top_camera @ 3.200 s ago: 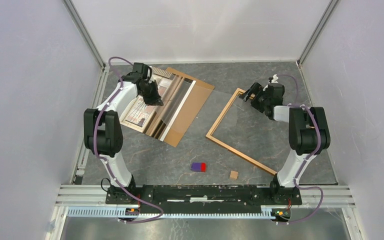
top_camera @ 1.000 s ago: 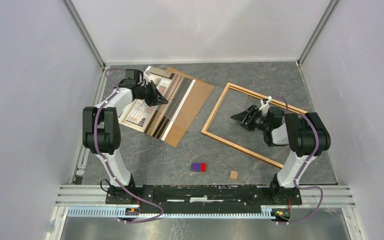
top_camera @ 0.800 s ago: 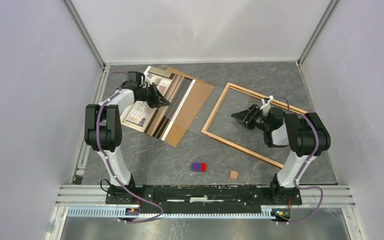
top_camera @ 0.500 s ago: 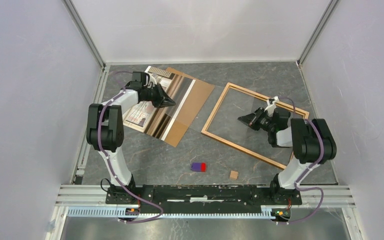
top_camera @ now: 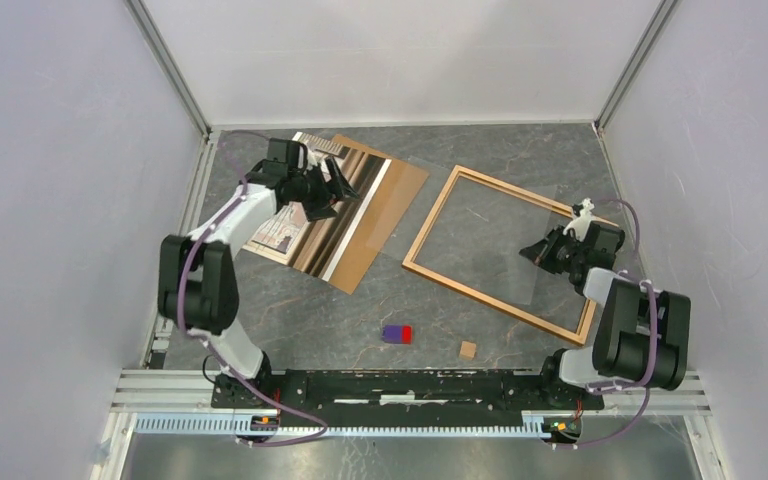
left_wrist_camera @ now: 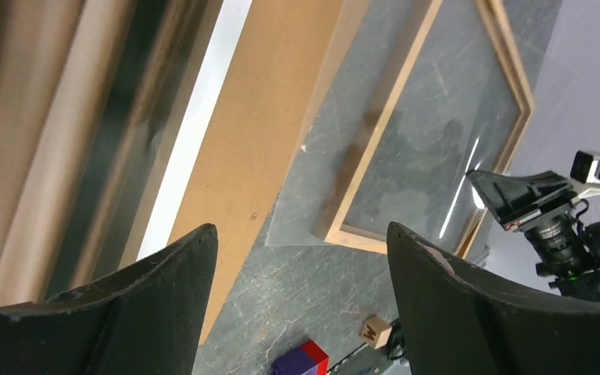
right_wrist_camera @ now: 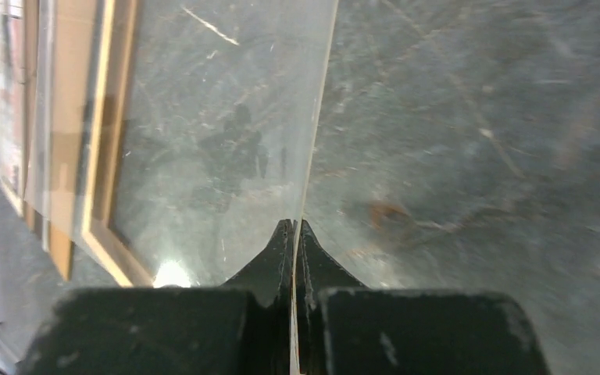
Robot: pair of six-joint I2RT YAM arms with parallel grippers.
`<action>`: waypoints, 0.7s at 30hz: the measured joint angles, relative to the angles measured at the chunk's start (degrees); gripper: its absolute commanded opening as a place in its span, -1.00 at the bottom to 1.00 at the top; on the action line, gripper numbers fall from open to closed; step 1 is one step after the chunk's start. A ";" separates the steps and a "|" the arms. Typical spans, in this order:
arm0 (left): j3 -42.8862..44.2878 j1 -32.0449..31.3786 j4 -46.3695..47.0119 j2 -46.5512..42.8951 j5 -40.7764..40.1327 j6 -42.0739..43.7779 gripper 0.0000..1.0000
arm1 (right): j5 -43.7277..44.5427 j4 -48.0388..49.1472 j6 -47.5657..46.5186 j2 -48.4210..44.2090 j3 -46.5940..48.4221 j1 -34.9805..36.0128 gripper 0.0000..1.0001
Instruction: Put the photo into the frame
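The frame of light orange-brown wood lies flat right of centre. A clear sheet lies across it. My right gripper is at the frame's right side, shut on that sheet's edge. In the right wrist view the sheet's thin edge runs straight into the closed right gripper, with the frame at left. The photo lies at the left on a brown backing board. My left gripper hovers over the photo, open and holding nothing; in its own view a purple-and-red block and a small wooden cube show between the fingers.
A purple-and-red block and a small wooden cube sit near the front; the left wrist view shows the block and the cube too. Grey walls enclose the table on three sides.
My left gripper opened and shifted right over the photo. My right gripper shut on the clear sheet's edge and drew back toward the frame's right side.
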 measured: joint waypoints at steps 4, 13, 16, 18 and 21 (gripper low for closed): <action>0.74 -1.60 -1.97 -8.02 -4.33 0.98 0.71 | 1.60 -6.64 -5.77 -3.89 0.00 -3.58 -1.00; 2.34 -12.98 -3.06 -13.00 -2.38 3.08 0.69 | 2.19 -13.20 -11.93 -7.30 0.00 -7.52 -1.00; 2.34 -12.55 -3.72 -12.83 -1.14 3.08 0.69 | 1.95 -14.40 -13.66 -7.89 0.00 -8.52 -1.00; 2.34 -12.35 -3.82 -12.68 -0.57 3.08 0.69 | 1.92 -15.45 -14.60 -8.48 0.00 -9.25 -1.00; 2.34 -12.31 -3.85 -12.44 0.07 3.08 0.69 | 1.90 -17.09 -15.15 -9.92 0.00 -10.01 -1.00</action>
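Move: The frame's right side, where the right hand is drawing the clear sheet, has its middle some 17 cm right of and 6 cm behind that hand, about 3 cm lower. The frame's far side is 15 cm ahead, 2 cm right; its near side is 11 cm back, 9 cm left. From the left hand, the sheet's free left edge lies 10 cm right, 4 cm ahead and 10 cm below; the brown board is right underneath, and the frame's left corner is 14 cm right, 10 cm back. Rightward and somewhat back, about 6 cm in all and slowing, the right hand keeps its pinch on the clear sheet's right part and draws it towards the frame's right side, rolling some 10 degrees so its left side sinks. The left hand, still wide open and empty, rises about 9 cm, then swings right and back over the brown board, fingers tipping up and turning some 15 degrees clockwise before it stops. ##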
